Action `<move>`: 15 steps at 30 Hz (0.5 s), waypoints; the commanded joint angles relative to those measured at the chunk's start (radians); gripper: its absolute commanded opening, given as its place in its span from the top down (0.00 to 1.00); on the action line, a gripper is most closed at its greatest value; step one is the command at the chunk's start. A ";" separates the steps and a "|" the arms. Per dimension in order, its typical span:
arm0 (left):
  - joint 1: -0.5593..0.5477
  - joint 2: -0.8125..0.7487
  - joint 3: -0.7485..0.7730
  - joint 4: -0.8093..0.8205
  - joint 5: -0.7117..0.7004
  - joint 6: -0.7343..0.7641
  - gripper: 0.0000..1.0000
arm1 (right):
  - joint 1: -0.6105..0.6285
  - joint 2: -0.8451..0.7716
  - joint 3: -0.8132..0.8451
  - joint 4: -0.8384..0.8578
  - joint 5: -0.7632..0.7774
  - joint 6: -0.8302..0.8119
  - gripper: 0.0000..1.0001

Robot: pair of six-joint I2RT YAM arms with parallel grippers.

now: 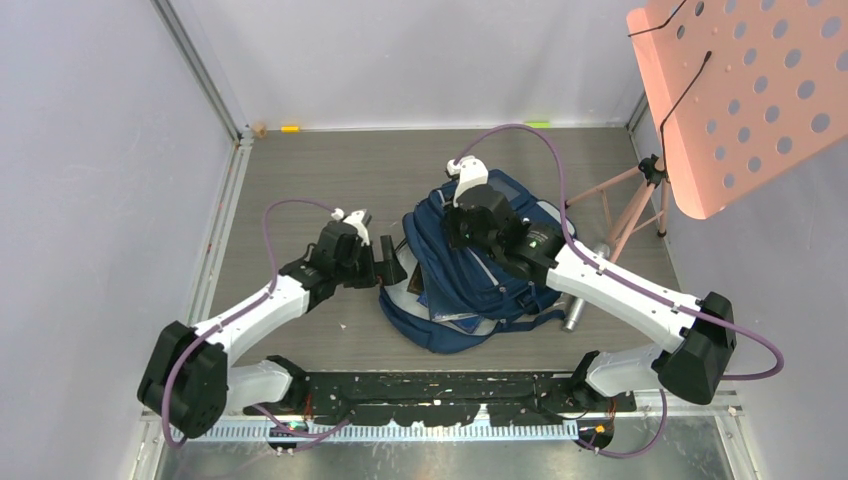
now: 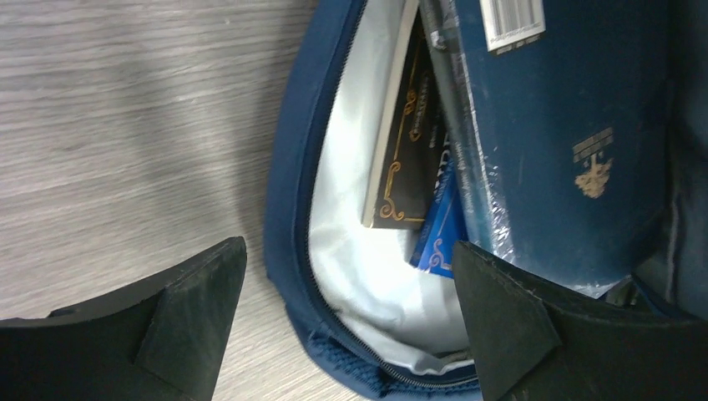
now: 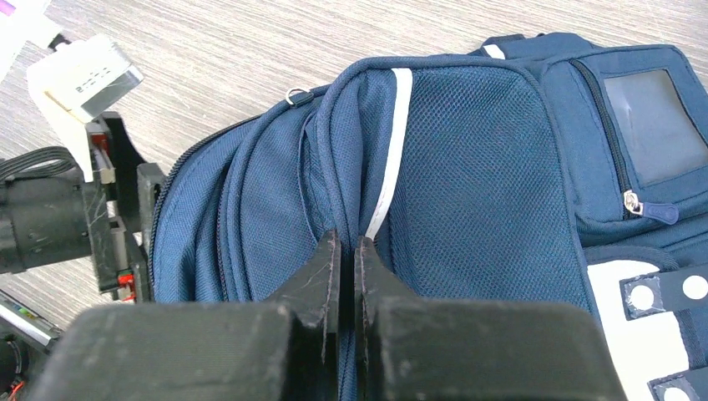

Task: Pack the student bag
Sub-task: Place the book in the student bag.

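Note:
The student bag (image 1: pixel 470 290), navy blue with white stripes, lies in the middle of the table, its main compartment unzipped toward the left. My left gripper (image 1: pixel 390 262) stands open at that mouth with nothing between its fingers. In the left wrist view the left gripper (image 2: pixel 346 309) frames the white lining (image 2: pixel 351 242), where a black book with gold ornament (image 2: pixel 409 142), a blue book (image 2: pixel 442 230) and a plastic-wrapped navy book (image 2: pixel 559 142) sit inside. My right gripper (image 1: pixel 462 228) is on top of the bag. Seen from its own wrist, the right gripper (image 3: pixel 348 251) is shut on a fold of the student bag (image 3: pixel 467 184) beside a white stripe.
A silver cylinder (image 1: pixel 580 308) lies against the bag's right side. A pink perforated board (image 1: pixel 740 90) on a tripod stand (image 1: pixel 635 205) overhangs the back right corner. Walls close in left and back. The left arm's wrist (image 3: pixel 75 209) shows beside the bag.

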 commanded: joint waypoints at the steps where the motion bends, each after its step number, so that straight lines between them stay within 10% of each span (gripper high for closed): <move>1: 0.006 0.052 -0.005 0.176 0.066 -0.018 0.09 | 0.006 -0.043 0.021 0.204 -0.031 -0.003 1.00; 11: 0.006 0.145 -0.029 0.201 -0.011 0.025 1.00 | 0.005 -0.026 -0.080 0.385 -0.107 -0.031 1.00; 15: 0.006 0.023 -0.076 0.175 -0.114 0.018 1.00 | 0.004 0.048 -0.079 0.441 -0.140 -0.077 1.00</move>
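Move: The near-left rim of the student bag's opening, with its zip, lies about 4 cm below the left gripper and some 1 cm ahead, between its open fingers. Inside the opening, the black book is roughly 5 cm to the right and 3 cm back, the navy book about 9 cm right and 5 cm back, both lower. From the right gripper, which already pinches the bag's upper fold, that rim is some 14 cm left, 8 cm back and well below. Shut the left gripper on the bag's zipped rim: sink it about 3.5 cm, easing a little forward, and close the wide-open fingers fully as you go down, pinching the cloth edge with hardly any turn of the wrist. Keep the right gripper's hold on the upper fold and, late on, lower it some 2.5 cm while drawing it a bit left, towards the left gripper. ##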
